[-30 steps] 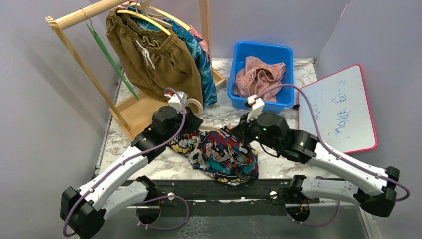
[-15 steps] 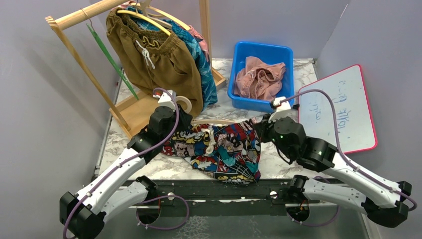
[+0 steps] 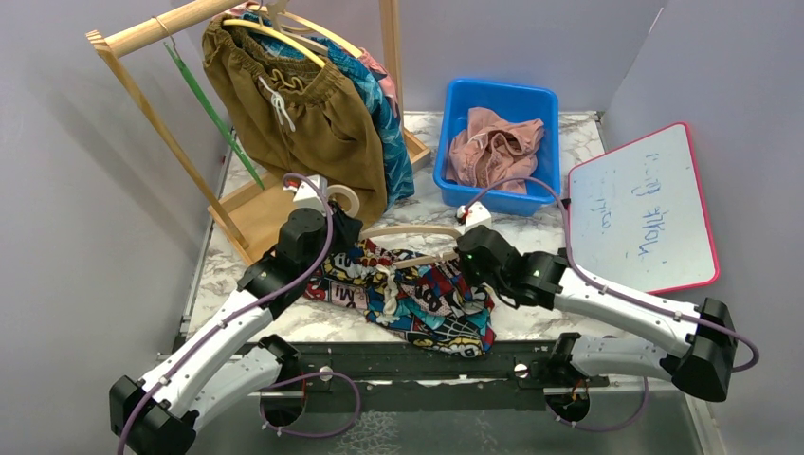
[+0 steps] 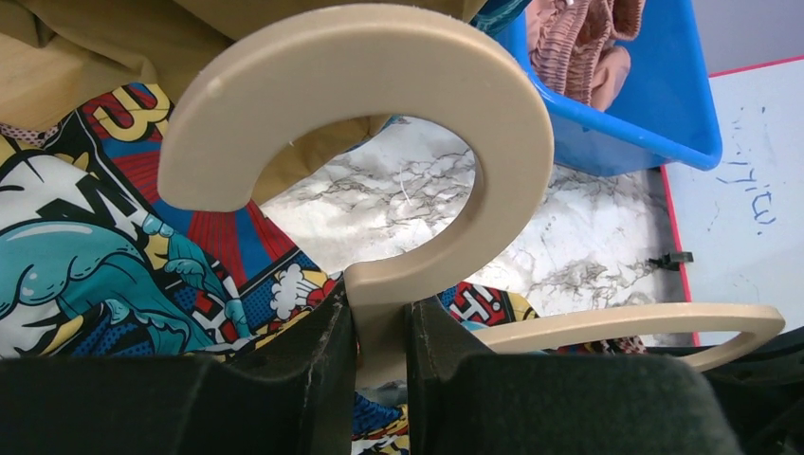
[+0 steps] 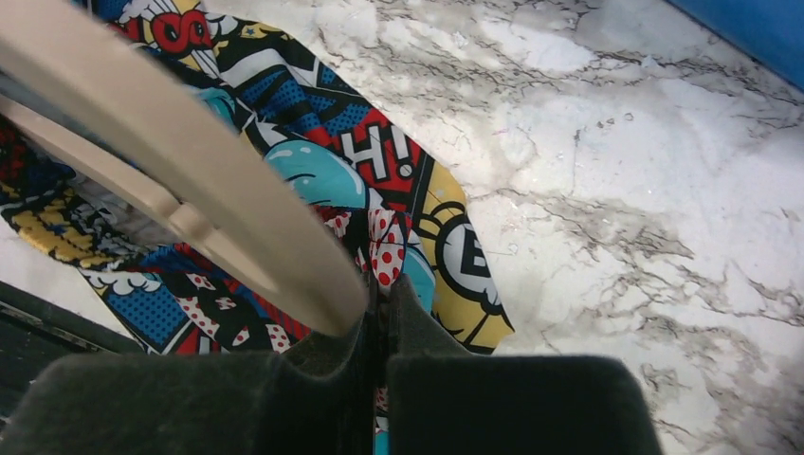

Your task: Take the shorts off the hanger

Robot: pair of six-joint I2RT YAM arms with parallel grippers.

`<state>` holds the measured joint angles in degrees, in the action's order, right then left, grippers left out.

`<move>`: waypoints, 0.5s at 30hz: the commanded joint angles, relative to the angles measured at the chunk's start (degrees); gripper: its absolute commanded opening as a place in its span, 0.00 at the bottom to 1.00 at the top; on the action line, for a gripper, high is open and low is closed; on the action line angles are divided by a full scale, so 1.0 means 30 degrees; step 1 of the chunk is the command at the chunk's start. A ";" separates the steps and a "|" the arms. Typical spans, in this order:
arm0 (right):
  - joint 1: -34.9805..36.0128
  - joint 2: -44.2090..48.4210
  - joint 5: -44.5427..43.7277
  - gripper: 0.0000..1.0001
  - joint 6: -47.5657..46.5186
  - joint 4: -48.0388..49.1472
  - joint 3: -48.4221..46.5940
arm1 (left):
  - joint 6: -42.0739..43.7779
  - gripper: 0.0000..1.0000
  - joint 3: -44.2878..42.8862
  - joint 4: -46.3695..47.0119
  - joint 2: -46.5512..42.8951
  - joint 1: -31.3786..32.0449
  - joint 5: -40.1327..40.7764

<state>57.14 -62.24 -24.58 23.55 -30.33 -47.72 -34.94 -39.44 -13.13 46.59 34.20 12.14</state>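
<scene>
The comic-print shorts point(image 3: 422, 303) lie crumpled on the marble table, still draped over part of a beige hanger point(image 3: 408, 230). My left gripper point(image 3: 334, 220) is shut on the hanger's neck just below its big hook point(image 4: 493, 123), the neck pinched between both fingers point(image 4: 379, 322). One bare hanger arm point(image 4: 654, 320) reaches right over the shorts point(image 4: 95, 256). My right gripper point(image 3: 466, 256) is shut on a fold of the shorts point(image 5: 313, 171), right beside the hanger arm point(image 5: 190, 180); its jaws point(image 5: 382, 303) meet on the fabric.
A wooden rack point(image 3: 275, 204) at the back left carries olive-brown shorts point(image 3: 303, 114), teal shorts point(image 3: 389, 123) and a bare green hanger point(image 3: 213, 114). A blue bin point(image 3: 453, 114) holds dusty pink shorts point(image 3: 493, 142). A whiteboard point(image 3: 645, 204) lies at the right.
My right gripper swung right with the fabric, then came back left over the shorts. The left gripper drew the hanger slightly back and left, baring more of the hanger's arm.
</scene>
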 commanded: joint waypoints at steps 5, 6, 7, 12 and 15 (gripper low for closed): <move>-0.0053 0.0431 0.2283 0.12 -0.1123 0.1182 -0.0758 | -0.0207 0.00 0.0161 0.0571 0.0149 -0.0072 -0.0096; -0.0066 0.0753 0.2576 0.16 -0.1432 0.1215 -0.0736 | -0.0192 0.00 0.0156 0.0530 0.0108 -0.0066 -0.0005; -0.0057 0.1097 0.2708 0.22 -0.1507 0.1127 -0.0758 | -0.0153 0.00 0.0119 0.0503 0.0114 -0.0072 0.0047; -0.0072 0.2904 0.4790 0.59 -0.2728 0.1894 -0.0161 | 0.0022 0.00 0.0051 0.0415 0.0032 -0.0078 0.0170; -0.0059 0.3338 0.5808 0.66 -0.3332 0.2240 0.0163 | 0.0344 0.00 0.0051 0.0441 -0.0133 -0.0088 -0.0012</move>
<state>57.04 -54.17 -13.76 17.56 -27.22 -47.72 -35.09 -38.85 -13.04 47.51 34.20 12.08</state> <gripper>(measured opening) 0.633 0.220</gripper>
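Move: Just under the free right end of the wooden hanger, the right hand holds a fold of the printed shorts; that end is roughly 2 cm ahead, 1 cm to the left and 3 cm above. The middle of the shorts lies some 11 cm to the left, 3 cm back and 6 cm below, and the blue box about 23 cm ahead and 7 cm to the right. From the left hand, the shorts lie about 8 cm to the right, 9 cm back and 13 cm lower. Letting go of the printed cloth, the right hand opens its fingers well over halfway and, after a tiny dip, lifts about 4 cm, drifting some 2 cm back and 2 cm left while turning about 15 degrees, mostly counter-clockwise. The left hand sinks barely 1 cm and keeps its pinch on the hanger just below the hook. ##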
